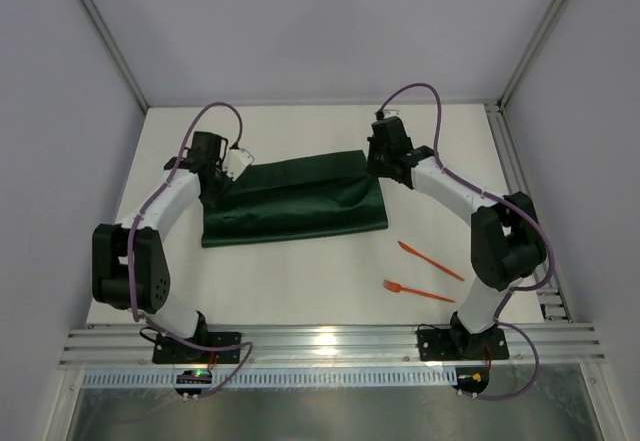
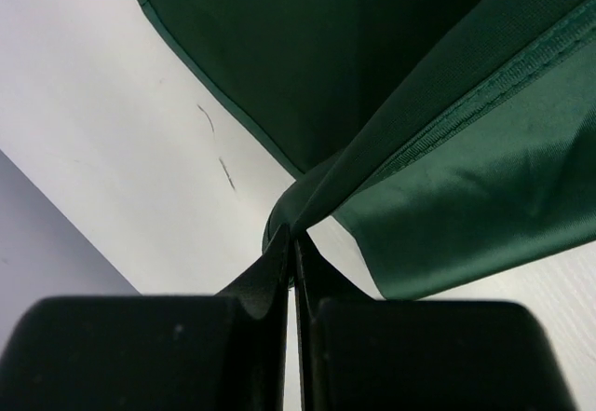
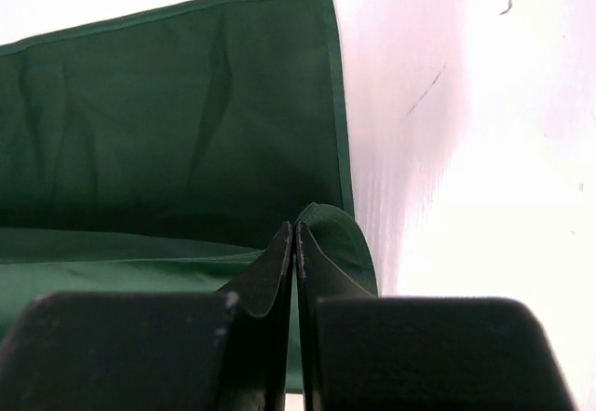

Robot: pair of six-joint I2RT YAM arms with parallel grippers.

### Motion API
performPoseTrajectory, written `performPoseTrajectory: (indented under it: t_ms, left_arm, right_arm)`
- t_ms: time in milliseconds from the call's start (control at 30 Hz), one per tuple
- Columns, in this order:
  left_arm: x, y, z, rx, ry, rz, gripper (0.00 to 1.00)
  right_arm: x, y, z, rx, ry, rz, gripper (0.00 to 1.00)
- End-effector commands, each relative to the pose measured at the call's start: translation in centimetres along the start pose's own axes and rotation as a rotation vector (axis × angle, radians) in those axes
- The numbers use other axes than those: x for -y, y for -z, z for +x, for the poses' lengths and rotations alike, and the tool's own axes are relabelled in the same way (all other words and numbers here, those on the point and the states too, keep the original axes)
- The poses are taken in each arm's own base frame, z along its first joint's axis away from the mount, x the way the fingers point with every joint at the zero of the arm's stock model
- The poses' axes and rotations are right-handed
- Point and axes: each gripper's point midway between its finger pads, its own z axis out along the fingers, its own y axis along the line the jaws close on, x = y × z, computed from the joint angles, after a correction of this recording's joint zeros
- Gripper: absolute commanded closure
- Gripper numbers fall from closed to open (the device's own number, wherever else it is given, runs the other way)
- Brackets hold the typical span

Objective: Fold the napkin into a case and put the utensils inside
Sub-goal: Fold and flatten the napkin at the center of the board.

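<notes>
The dark green napkin (image 1: 295,201) lies half folded across the middle of the table, its upper layer raised at both far corners. My left gripper (image 1: 224,173) is shut on the napkin's left corner (image 2: 296,208), pinched at the fingertips. My right gripper (image 1: 378,168) is shut on the right corner (image 3: 328,232), which curls over one finger. Two orange-red utensils lie on the bare table to the right: a straight piece (image 1: 430,260) and a fork (image 1: 417,291) nearer the front. No finished case shows.
White table (image 1: 300,281) with grey walls on three sides. An aluminium rail (image 1: 330,343) runs along the near edge, and a slotted rail (image 1: 510,161) runs down the right side. Purple cables loop over both arms.
</notes>
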Motion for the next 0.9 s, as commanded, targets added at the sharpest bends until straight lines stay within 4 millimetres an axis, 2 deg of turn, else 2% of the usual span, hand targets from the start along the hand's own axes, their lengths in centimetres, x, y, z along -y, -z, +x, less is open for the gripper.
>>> performPoseTrajectory:
  t_ms: [0, 200, 467, 767, 867]
  left_arm:
    - [-2.2, -0.2, -2.1, 0.065, 0.05, -0.071, 1.0]
    - [-2.4, -1.3, -2.5, 0.066, 0.069, -0.074, 1.0]
    - [-2.3, -2.6, -2.9, 0.058, 0.074, -0.056, 1.0]
    - [-2.4, -4.5, -3.0, 0.032, 0.089, -0.06, 1.0]
    - [-3.0, -4.9, -2.9, 0.017, 0.1, -0.086, 1.0]
  right_arm:
    - [-1.2, -0.9, -2.9, 0.066, 0.003, -0.025, 0.96]
    - [-1.2, -2.1, -3.1, 0.057, -0.026, -0.019, 0.96]
    - [-1.0, -4.4, -1.5, -0.001, -0.069, -0.004, 0.96]
    - [-0.9, -6.0, -1.3, -0.007, -0.1, 0.019, 0.96]
    - [-0.7, -6.3, -1.6, -0.003, -0.111, 0.033, 0.96]
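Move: Both hands still hold the napkin's lifted near corners. The napkin's far-left corner lies about 15 cm ahead of the left hand, 2 cm left and 8 cm down; the new fold's left end is some 9 cm behind it, 2 cm left. The napkin's far-right corner is roughly 12 cm ahead of the right hand, 1 cm left and 9 cm down, with the fold's right end 10 cm back, 4 cm right, and the orange stick utensil 19 cm back, 13 cm right. Down and forward together, unhurried, both hands carry the held edge over the lower layer towards the napkin's far corners: the left goes about 4 cm forward and nearly as much down, the right sinks roughly 5 cm while reaching some 3.5 cm forward, its fingers tipping slightly downward. Both grippers stay shut, keeping their pinch on the corners. ##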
